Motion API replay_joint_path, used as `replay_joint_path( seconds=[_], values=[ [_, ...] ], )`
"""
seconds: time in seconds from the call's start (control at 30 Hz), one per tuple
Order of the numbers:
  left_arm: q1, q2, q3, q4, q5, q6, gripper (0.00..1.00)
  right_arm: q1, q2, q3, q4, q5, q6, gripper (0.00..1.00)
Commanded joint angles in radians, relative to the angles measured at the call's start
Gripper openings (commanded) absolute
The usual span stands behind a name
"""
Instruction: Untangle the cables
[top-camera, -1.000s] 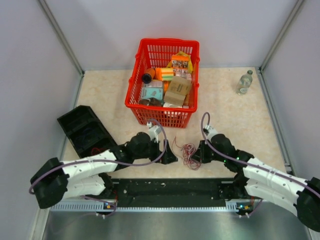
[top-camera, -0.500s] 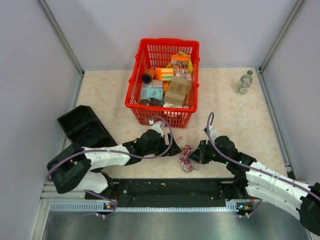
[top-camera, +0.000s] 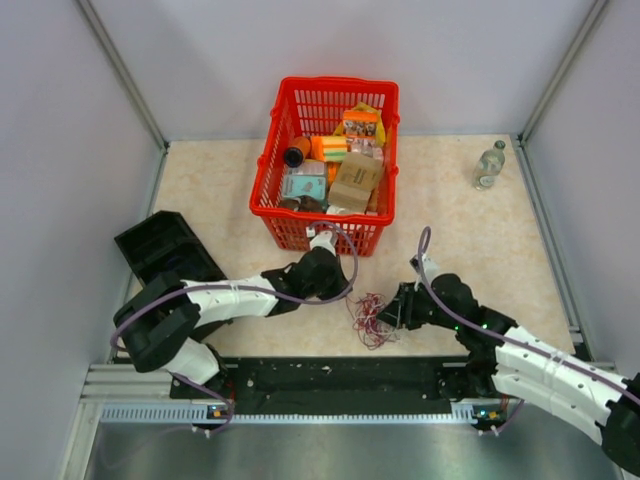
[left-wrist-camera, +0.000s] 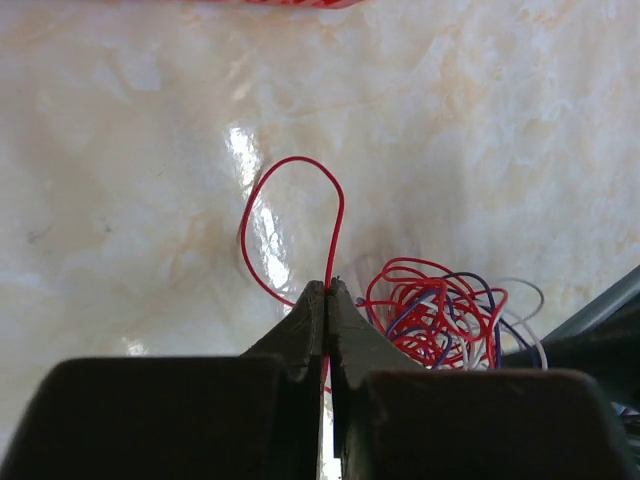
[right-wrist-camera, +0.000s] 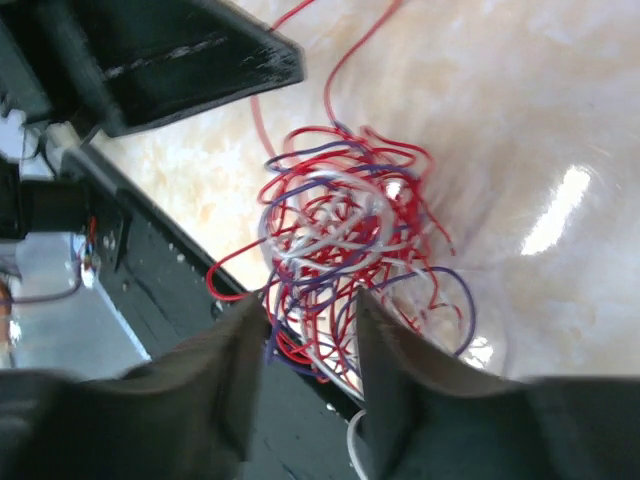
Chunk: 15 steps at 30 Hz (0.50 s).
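Observation:
The cables (top-camera: 371, 317) are a small loose tangle of red, purple and whitish wires on the marbled table, between my two grippers. My left gripper (left-wrist-camera: 328, 287) is shut on one red cable, whose loop (left-wrist-camera: 292, 225) stands out ahead of the closed tips; the tangle (left-wrist-camera: 438, 318) lies just to their right. From above, the left gripper (top-camera: 347, 299) touches the tangle's left edge. My right gripper (right-wrist-camera: 310, 305) is open, its fingers straddling the near strands of the tangle (right-wrist-camera: 335, 235). In the top view the right gripper (top-camera: 393, 314) sits at the tangle's right side.
A red basket (top-camera: 272, 170) full of boxes and packets stands just behind the grippers. A black tray (top-camera: 165, 258) lies at the left and a small bottle (top-camera: 488, 165) at the back right. A black strip (top-camera: 340, 378) runs along the near table edge, close under the tangle.
My left gripper has moved down and towards the basket and shut on a red cable. My right gripper has gone from shut to open and shifted slightly.

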<state>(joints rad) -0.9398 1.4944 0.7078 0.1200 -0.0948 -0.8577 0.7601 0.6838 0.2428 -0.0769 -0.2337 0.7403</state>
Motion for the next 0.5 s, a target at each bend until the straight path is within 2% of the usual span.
replay_joint_path(
  seconds=[0.0,0.03,0.1,0.3,0.37,0.47],
  values=[
    [-0.007,-0.106,-0.026,0.002,-0.002,0.006,0.0,0.027,-0.003,0.071,-0.101,0.117,-0.016,0.52],
    [-0.01,-0.137,-0.053,0.022,0.016,-0.006,0.0,0.042,0.003,0.09,-0.119,0.149,-0.016,0.59],
    [-0.013,-0.187,-0.097,0.07,0.055,-0.032,0.0,0.08,0.017,0.102,-0.124,0.23,0.01,0.64],
    [-0.036,-0.264,-0.168,0.219,0.208,-0.063,0.0,0.238,0.075,0.067,0.049,0.448,0.145,0.64],
    [-0.051,-0.286,-0.172,0.248,0.239,-0.057,0.0,0.269,0.153,0.069,0.127,0.484,0.157,0.64],
    [-0.076,-0.321,-0.168,0.279,0.263,-0.034,0.0,0.315,0.272,0.114,0.143,0.574,0.168,0.63]
  ],
)
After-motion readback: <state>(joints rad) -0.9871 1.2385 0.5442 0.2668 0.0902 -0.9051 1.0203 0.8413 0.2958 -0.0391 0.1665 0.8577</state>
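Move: Some 7 cm back and 6 cm to the right of the left fingers, a few centimetres lower, lies the cable tangle; these fingers already pinch a red strand from it. For the right hand the tangle is about 3 cm left, 1 cm back and 3 cm below, with that pinched strand roughly 6 cm ahead and 10 cm left. The crate's middle is about 24 cm ahead and 5 cm left of the left hand. Lifting the pinched red strand, the shut left fingers rise about 6 cm while drawing back nearly as far, to a place higher up and left of the tangle, the wrist rolling some 15 degrees. Close by, the right hand spreads its fingers wide over the tangle, first edging right, then left to end about 1.5 cm left and slightly lower, turning a little clockwise. ##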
